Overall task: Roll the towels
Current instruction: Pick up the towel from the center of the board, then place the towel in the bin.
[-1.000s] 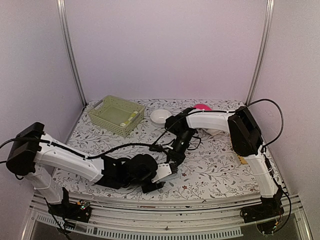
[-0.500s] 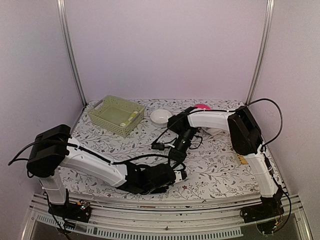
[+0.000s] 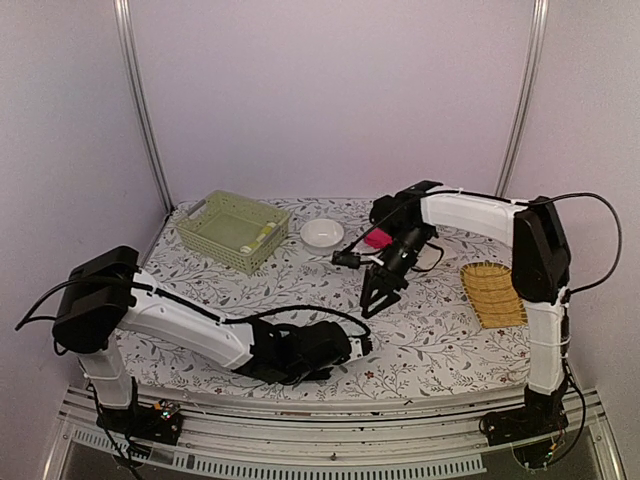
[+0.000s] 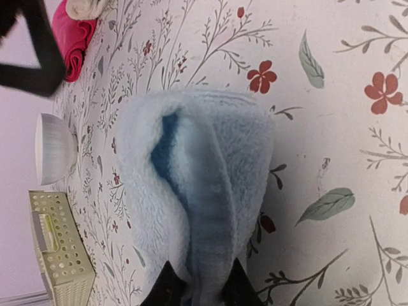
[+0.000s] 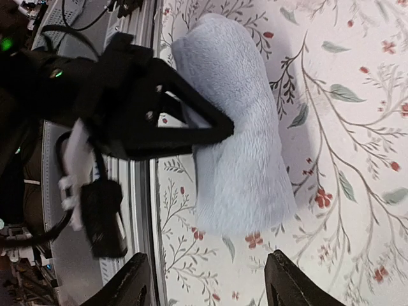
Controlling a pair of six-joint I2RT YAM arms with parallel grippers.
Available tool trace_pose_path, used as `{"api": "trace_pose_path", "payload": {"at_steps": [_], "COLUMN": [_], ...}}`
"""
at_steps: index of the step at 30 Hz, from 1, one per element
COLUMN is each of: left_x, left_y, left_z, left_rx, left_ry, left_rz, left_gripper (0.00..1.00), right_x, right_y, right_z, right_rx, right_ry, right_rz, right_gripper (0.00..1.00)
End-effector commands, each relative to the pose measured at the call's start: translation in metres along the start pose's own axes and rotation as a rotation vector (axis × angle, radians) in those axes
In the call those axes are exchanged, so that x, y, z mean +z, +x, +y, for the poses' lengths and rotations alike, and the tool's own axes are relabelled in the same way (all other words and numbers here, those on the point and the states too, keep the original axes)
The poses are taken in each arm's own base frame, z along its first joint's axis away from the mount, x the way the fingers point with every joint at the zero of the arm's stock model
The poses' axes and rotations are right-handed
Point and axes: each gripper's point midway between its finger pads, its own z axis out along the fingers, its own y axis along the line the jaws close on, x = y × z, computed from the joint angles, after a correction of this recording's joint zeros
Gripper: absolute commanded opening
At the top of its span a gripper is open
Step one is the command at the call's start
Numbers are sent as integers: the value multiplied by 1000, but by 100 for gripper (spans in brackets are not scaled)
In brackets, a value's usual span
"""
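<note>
A pale blue towel [image 4: 197, 191] lies rolled on the flowered table near its front edge, also seen as the pale blue roll [image 5: 236, 127]. My left gripper [image 4: 203, 290] is shut on a fold at the roll's near end; in the top view the left gripper [image 3: 345, 348] covers the roll. My right gripper [image 5: 210, 284] hangs open above the table, apart from the roll, seen from above as the right gripper [image 3: 373, 298]. A pink towel [image 3: 377, 238] lies at the back, with a cream towel [image 4: 86, 6] against it. A small yellow-green towel [image 3: 264, 234] sits in the basket.
A pale green basket [image 3: 215, 215] stands at the back left, with a white bowl [image 3: 322, 233] beside it. A yellow woven tray [image 3: 492, 293] lies at the right. The table's front rail [image 5: 143, 191] runs just beyond the blue roll.
My right gripper has opened, lifted off the blue roll and drawn back towards the far right, uncovering the yellow tray. My left gripper has closed on the roll's end.
</note>
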Motion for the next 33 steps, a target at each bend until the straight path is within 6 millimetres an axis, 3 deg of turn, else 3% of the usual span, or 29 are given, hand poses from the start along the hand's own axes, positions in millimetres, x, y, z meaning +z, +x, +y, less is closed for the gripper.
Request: {"api": "trace_pose_path", "payload": {"at_steps": [1,6,9,15,19,24,28,33], "left_x": [-16,-37,-42,-42,-31,0,35,81], "left_y": [1,-18,-14,18,61,128,181,227], "left_z": [17,75,125,234,299,350,369,376], "left_rx": [-68,-237,-343,-583,-697,-787,-792,-818], "left_ry": [105,130,98,-7,-132,-232,-248,-226], "left_rz": [-10,-98,-107,-78,8,127,211,245], "left_gripper": [5,4,4,2,2,2,1,0], "right_x": [-89,-144,-138,-120,-115,-105,-104,-101], "right_y": [6,12,27,47,60,64,65,68], "right_z": [34,32,23,-1,-28,-31,-32,-33], "right_rx": [-108,-129,-94,-77,-8,7,13,17], "right_ry": [141,326,373,435,514,484,482,479], "right_rz": [-141,-356,-404,-439,-395,-400,-398,-390], "right_gripper": [64,65,65,65,64,64,64,64]}}
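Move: My left hand already holds the rolled blue towel. The basket it goes to stands some 37 cm ahead and about 25 cm to its left, roughly level with it. The yellow rolled towel lies in the basket's right part, about 9 cm right of its middle. The white bowl stands straight ahead of my left hand, some 38 cm out. From my empty, open right hand the basket is about 36 cm ahead and 35 cm left, slightly lower. Keeping my left fingers shut on the blue towel, I lift it steeply off the board, swing it forward and left towards the basket, some 31 cm out and 25 cm across, turning about 45 degrees counter-clockwise; it climbs about 22 cm, then sinks 8 over the basket. My open right hand clears out to the right by some 11 cm, rising, sinking again and easing forward. ##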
